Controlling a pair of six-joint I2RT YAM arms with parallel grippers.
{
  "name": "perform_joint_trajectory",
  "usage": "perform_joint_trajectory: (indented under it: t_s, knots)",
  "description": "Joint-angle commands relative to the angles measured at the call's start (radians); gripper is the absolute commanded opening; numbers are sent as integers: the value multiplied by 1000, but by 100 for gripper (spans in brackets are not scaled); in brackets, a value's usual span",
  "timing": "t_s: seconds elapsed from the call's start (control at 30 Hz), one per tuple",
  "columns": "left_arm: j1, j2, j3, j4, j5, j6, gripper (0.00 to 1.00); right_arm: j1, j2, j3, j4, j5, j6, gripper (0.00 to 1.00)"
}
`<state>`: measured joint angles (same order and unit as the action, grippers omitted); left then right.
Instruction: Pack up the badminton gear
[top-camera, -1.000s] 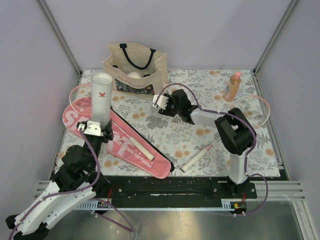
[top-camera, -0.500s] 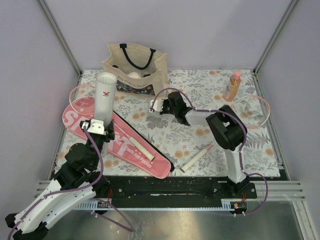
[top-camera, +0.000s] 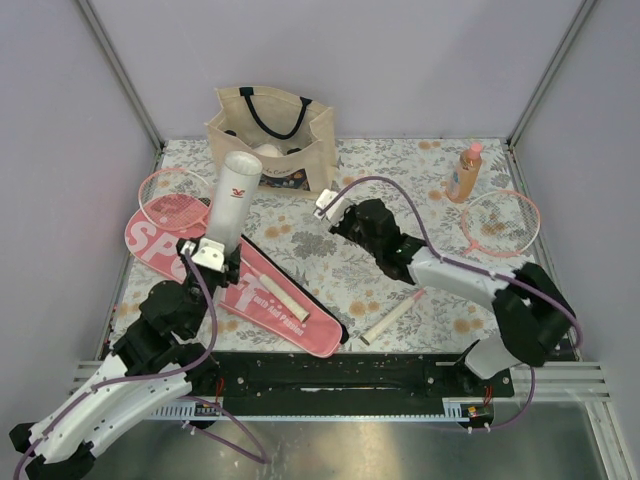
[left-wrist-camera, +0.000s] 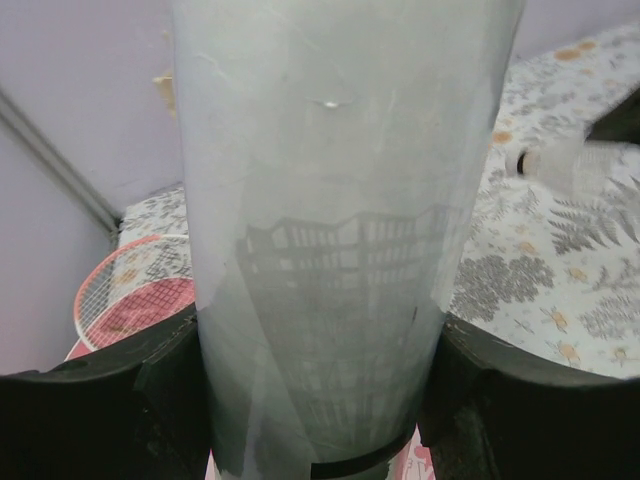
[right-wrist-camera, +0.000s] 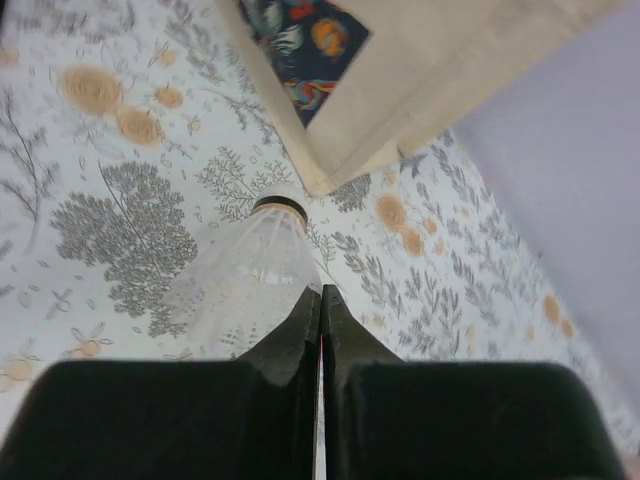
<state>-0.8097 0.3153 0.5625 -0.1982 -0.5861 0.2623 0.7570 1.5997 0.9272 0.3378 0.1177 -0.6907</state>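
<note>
My left gripper (top-camera: 210, 255) (left-wrist-camera: 320, 400) is shut on the long white tube (top-camera: 233, 198) (left-wrist-camera: 330, 230), which leans right with its top toward the tote. My right gripper (top-camera: 327, 207) (right-wrist-camera: 321, 295) is shut just in front of the tote, and the skirt edge of a white shuttlecock (right-wrist-camera: 245, 275) (top-camera: 322, 200) is pinched at its tips, cork pointing away. The pink SPORT case (top-camera: 240, 290) lies flat on the left with one pink-rimmed racket (top-camera: 168, 205) (left-wrist-camera: 125, 290) on it. The other racket (top-camera: 500, 218) lies on the right.
The beige tote (top-camera: 270, 135) (right-wrist-camera: 420, 70) stands at the back, close beyond my right fingertips. An orange bottle with a pink cap (top-camera: 465, 172) stands at the back right. A flowered cloth (top-camera: 370, 270) covers the table; metal frame posts stand at the corners.
My right gripper has closed from open to shut at the shuttlecock, and its arm has swung out to the right. The left gripper has tipped the tube rightward.
</note>
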Motion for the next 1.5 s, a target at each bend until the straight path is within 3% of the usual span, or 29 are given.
perform_joint_trajectory:
  t_s: [0.0,0.13,0.27,0.33,0.47,0.63,0.8,1.03,1.23,1.47]
  knots:
    - [3,63,59,-9,172,17,56,10,-213,45,-266,201,472,0]
    - [3,114,86,-52,306,67,56,1,-361,27,-412,197,684,0]
    - [4,146,92,-90,416,140,56,-102,-443,140,-658,107,912,0]
    - [3,183,105,-113,396,149,56,-203,-481,189,-770,-25,1020,0]
    - [4,199,85,-106,390,213,56,-395,-564,239,-835,-319,1128,0]
    - [3,121,-30,28,535,265,57,-490,-551,373,-919,-665,1166,0]
    - [4,126,-27,-7,504,308,57,-502,-541,415,-852,-981,1275,0]
    - [4,90,-52,-6,479,351,57,-504,-517,375,-689,-1174,1453,0]
    - [1,125,-44,6,500,361,56,-502,-517,302,-657,-1253,1462,0]
    - [3,171,-24,26,543,381,56,-479,-486,268,-654,-1241,1467,0]
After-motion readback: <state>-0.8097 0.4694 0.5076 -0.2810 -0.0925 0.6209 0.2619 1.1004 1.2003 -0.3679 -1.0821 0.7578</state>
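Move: The left hand holds the tube nearly upright; the shuttlecock it is turned to meet lies some 25 cm to its right, 18 cm ahead and 12 cm lower, while the pink racket cover spreads beneath it, about 6 cm ahead and 24 cm down. From the right hand, already pinching that shuttlecock by its feathers, the tube's mouth is roughly 20 cm left, 11 cm back and 30 cm up, and the tote bag's middle about 18 cm ahead and 18 cm left, at much the same height. Carrying the shuttlecock off from beside the tote bag, the right hand rises about 21 cm and draws back some 17 cm, swinging out to the right and then partly back left, while its wrist rolls and turns until the closed fingers point left and the cork faces the tube's mouth. Meanwhile the left hand keeps its grip and goes right and down, about 8 cm, tipping the tube over to the right and turning some 30 degrees clockwise so that its mouth comes towards the shuttlecock. ##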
